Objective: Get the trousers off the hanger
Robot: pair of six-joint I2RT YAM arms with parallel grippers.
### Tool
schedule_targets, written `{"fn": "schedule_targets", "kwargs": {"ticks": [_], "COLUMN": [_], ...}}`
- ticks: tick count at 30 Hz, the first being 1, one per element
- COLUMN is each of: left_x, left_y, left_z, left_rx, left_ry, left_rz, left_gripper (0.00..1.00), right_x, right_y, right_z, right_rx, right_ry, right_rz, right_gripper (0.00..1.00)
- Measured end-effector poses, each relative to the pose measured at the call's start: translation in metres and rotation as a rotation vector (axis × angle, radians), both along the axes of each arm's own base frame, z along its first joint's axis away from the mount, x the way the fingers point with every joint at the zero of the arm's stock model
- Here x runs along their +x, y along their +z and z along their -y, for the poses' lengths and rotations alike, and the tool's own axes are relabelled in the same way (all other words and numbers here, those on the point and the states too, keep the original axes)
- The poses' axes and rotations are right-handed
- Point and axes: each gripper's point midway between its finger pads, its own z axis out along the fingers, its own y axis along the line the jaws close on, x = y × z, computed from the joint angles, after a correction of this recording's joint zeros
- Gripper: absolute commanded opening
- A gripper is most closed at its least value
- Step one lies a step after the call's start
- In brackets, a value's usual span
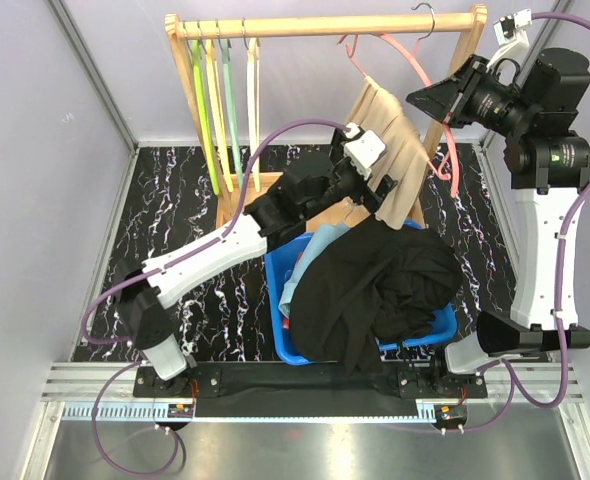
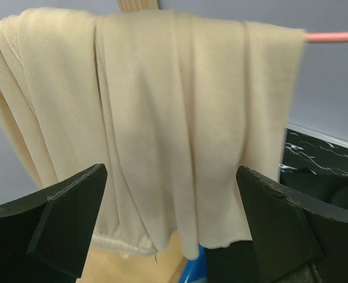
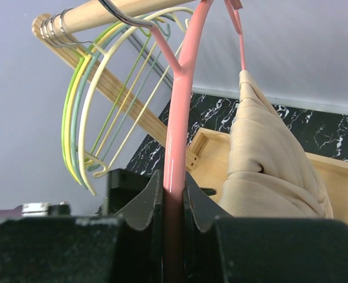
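Beige trousers (image 1: pixel 390 140) hang folded over the bar of a pink hanger (image 1: pixel 445 165) on the right of the wooden rack. My right gripper (image 1: pixel 432 100) is shut on that hanger's pink arm (image 3: pixel 180 118), which is pinched between the two fingertips (image 3: pixel 153 203). The beige trousers (image 3: pixel 268 171) hang just to its left. My left gripper (image 1: pixel 378 193) stands wide open right in front of the beige cloth (image 2: pixel 162 118), with nothing between its fingers (image 2: pixel 74 206); the pink bar (image 2: pixel 333 36) shows at the top right. Black trousers (image 1: pixel 375 280) and a light blue pair (image 1: pixel 297 270) lie in the blue basket (image 1: pixel 275 305).
The rack's wooden rail (image 1: pixel 325 25) carries several bare yellow and green hangers (image 1: pixel 225 110) at its left end, which also show as hangers (image 3: pixel 85 130) in the right wrist view. The rack's wooden base (image 3: pixel 221 153) lies under the trousers. Grey walls close in on both sides.
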Motion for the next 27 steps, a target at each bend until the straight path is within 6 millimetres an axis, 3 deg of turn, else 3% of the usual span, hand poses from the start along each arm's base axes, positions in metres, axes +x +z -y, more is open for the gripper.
{"fn": "schedule_targets", "kwargs": {"ticks": [5, 7, 8, 9, 11, 12, 16, 20, 23, 27], "left_x": [0.023, 0.033, 0.037, 0.041, 0.044, 0.045, 0.052, 0.045, 0.035, 0.017], "left_y": [-0.003, -0.001, -0.001, -0.002, -0.005, -0.006, -0.007, -0.001, 0.018, 0.060], "left_z": [0.012, 0.017, 0.018, 0.018, 0.017, 0.016, 0.009, 0.003, -0.007, -0.026], "left_rx": [-0.003, -0.009, -0.010, -0.013, -0.014, -0.015, -0.025, -0.045, -0.088, -0.176], "left_ry": [0.064, 0.093, 0.108, 0.121, 0.136, 0.139, 0.154, 0.131, 0.100, 0.059], "left_rz": [0.012, 0.017, 0.015, 0.010, -0.011, -0.017, -0.030, -0.064, -0.087, -0.105], "left_gripper": [0.98, 0.87, 0.77, 0.48, 0.08, 0.00, 0.00, 0.00, 0.00, 0.00], "right_x": [-0.013, -0.016, -0.017, -0.018, -0.019, -0.019, -0.020, -0.018, -0.017, -0.018], "right_y": [0.002, 0.003, 0.003, 0.003, 0.002, 0.001, -0.005, -0.017, -0.028, -0.042], "right_z": [-0.003, -0.004, -0.004, -0.004, -0.003, -0.003, -0.001, 0.006, 0.011, 0.013], "right_rx": [0.016, 0.018, 0.017, 0.016, 0.010, 0.003, -0.028, -0.081, -0.120, -0.148], "right_ry": [0.023, 0.029, 0.029, 0.028, 0.027, 0.025, 0.017, -0.014, -0.035, -0.038], "right_rz": [0.005, 0.008, 0.010, 0.013, 0.018, 0.024, 0.038, 0.054, 0.058, 0.051], "right_gripper": [0.00, 0.00, 0.00, 0.00, 0.00, 0.00, 0.00, 0.00, 0.00, 0.00]}}
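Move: The beige trousers hang from the pink hanger just in front of the left hand's open fingers, some 5 cm ahead, 4 cm to its right and about level. The hanger's middle is about 9 cm above the left hand, 5 cm ahead and 4 cm right; the black trousers in the bin lie some 33 cm below it, 6 cm back and 2 cm right. From the right hand, already holding the hanger, the beige trousers are about 13 cm below, 5 cm ahead and 3 cm left. The left hand pushes its open fingers about 5 cm forward and slightly right into the hanging beige trousers, turning a little counter-clockwise, and shuts on the cloth below the hanger's bottom bar, then pulls it up some 6 cm while drawing back and left, away from the rack's right post. The right hand keeps its pinch on the pink hanger, easing back 2 cm at first and then sinking about 4 cm as the left hand rises. ##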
